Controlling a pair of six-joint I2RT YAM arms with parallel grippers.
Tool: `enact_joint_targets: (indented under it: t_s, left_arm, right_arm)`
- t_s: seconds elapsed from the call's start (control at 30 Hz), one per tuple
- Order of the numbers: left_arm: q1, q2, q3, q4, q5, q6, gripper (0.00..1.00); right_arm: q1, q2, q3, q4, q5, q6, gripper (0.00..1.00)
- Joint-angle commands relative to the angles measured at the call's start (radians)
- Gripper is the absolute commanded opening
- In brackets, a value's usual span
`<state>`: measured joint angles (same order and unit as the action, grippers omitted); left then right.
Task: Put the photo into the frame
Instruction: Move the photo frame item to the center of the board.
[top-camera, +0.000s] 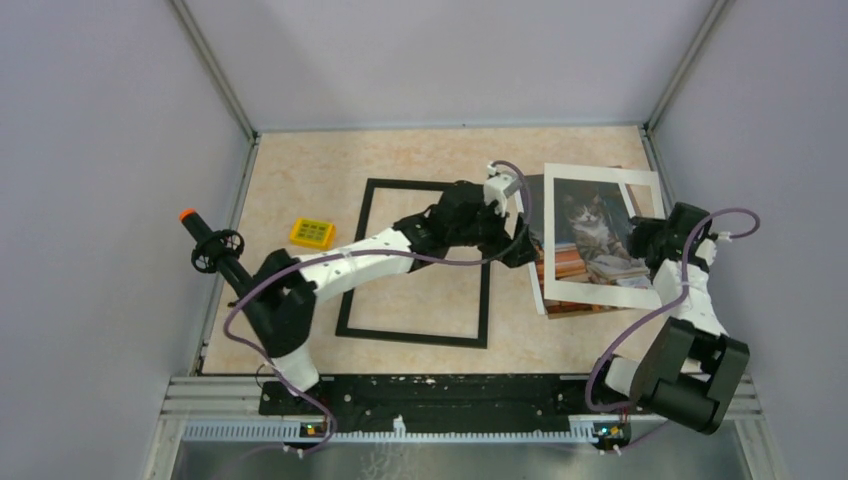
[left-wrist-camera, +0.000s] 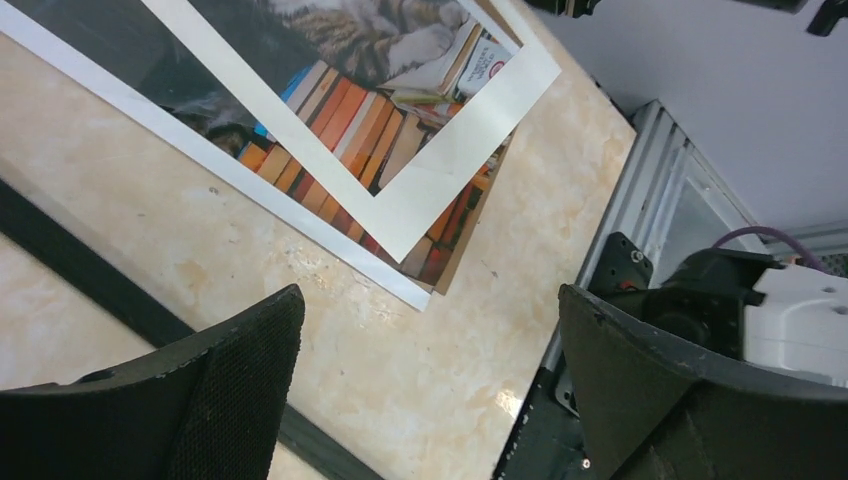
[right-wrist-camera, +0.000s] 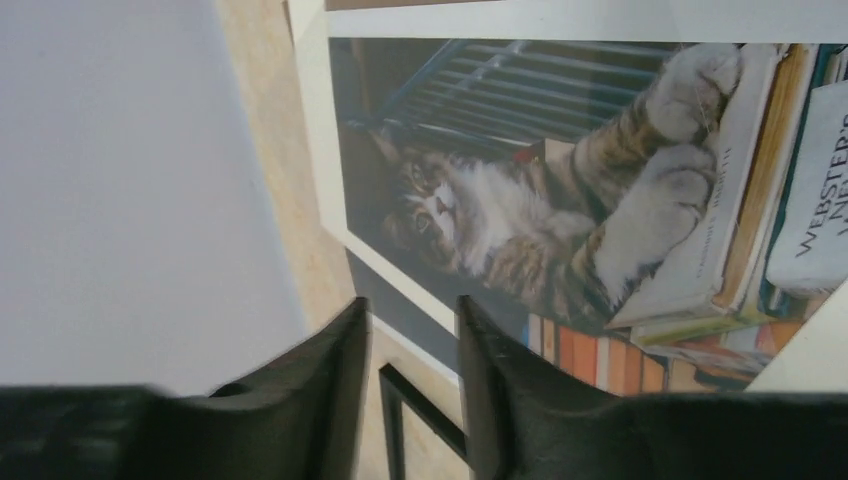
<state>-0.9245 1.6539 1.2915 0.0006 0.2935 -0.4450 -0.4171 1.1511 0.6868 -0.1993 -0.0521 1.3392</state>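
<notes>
The photo (top-camera: 598, 235), a cat print with a wide white border, lies askew at the table's right on top of a second similar print (left-wrist-camera: 200, 150) and a brown cardboard sheet (left-wrist-camera: 472, 232). The thin black frame (top-camera: 420, 338) lies flat at the table's middle, with nothing inside it. My left gripper (top-camera: 520, 245) reaches across the frame to the photo's left edge. It hangs wide open (left-wrist-camera: 430, 300) over bare table beside the prints' corner. My right gripper (top-camera: 640, 238) is at the photo's right side. Its fingers stand apart (right-wrist-camera: 410, 305) with the prints' edges, table and the frame's corner (right-wrist-camera: 425, 410) showing between them.
A small yellow gridded block (top-camera: 311, 233) lies left of the frame. A black stand with an orange tip (top-camera: 210, 248) sits at the left edge. Grey walls close in the table on three sides. A metal rail (left-wrist-camera: 640, 200) runs along the near edge.
</notes>
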Motion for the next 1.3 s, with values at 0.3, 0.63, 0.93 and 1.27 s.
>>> enact_joint_targets:
  t_s: [0.3,0.63,0.93,1.27]
  left_arm:
    - [-0.001,0.533,0.371,0.367,0.141,-0.033,1.00]
    - [0.006,0.751,0.570,0.408,0.058,-0.027,1.00]
    - [0.006,0.730,0.485,0.371,-0.071,0.048,1.00]
    - [0.010,0.791,0.549,0.243,-0.115,-0.011,1.00]
  right_arm:
    - [-0.021,0.290,0.078,0.274,0.151,-0.707,0.85]
    - [-0.028,0.454,0.185,0.306,-0.096,-0.797,0.88]
    - [0.140,0.696,0.524,-0.012,0.145,-0.913,0.95]
    - [0.144,0.903,0.930,-0.214,0.202,-1.002,0.96]
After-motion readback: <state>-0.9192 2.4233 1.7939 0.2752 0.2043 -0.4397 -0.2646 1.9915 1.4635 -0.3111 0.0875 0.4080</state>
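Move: The left hand aims for the white mat's left edge, whose middle lies roughly 13 cm ahead, 12 cm to its right and 22 cm below. On the table too, the black frame's middle is about 21 cm to its left and 6 cm ahead, and the cat photo's 19 cm to its right and 11 cm ahead. For the right hand, the mat's far right corner is some 19 cm ahead, 10 cm to its right and 13 cm below; the cat photo's middle is 9 cm to its left and 3 cm ahead. Down, right and forward, the left hand sweeps past the black frame to come low over the mat's left edge, sinking about 15 cm with its fingers still wide open. Meanwhile the right hand sinks first, then reaches some 15 cm forward in all towards the mat's far right corner, spreading its part-closed fingers wide while the wrist rolls about 60 degrees counter-clockwise. ##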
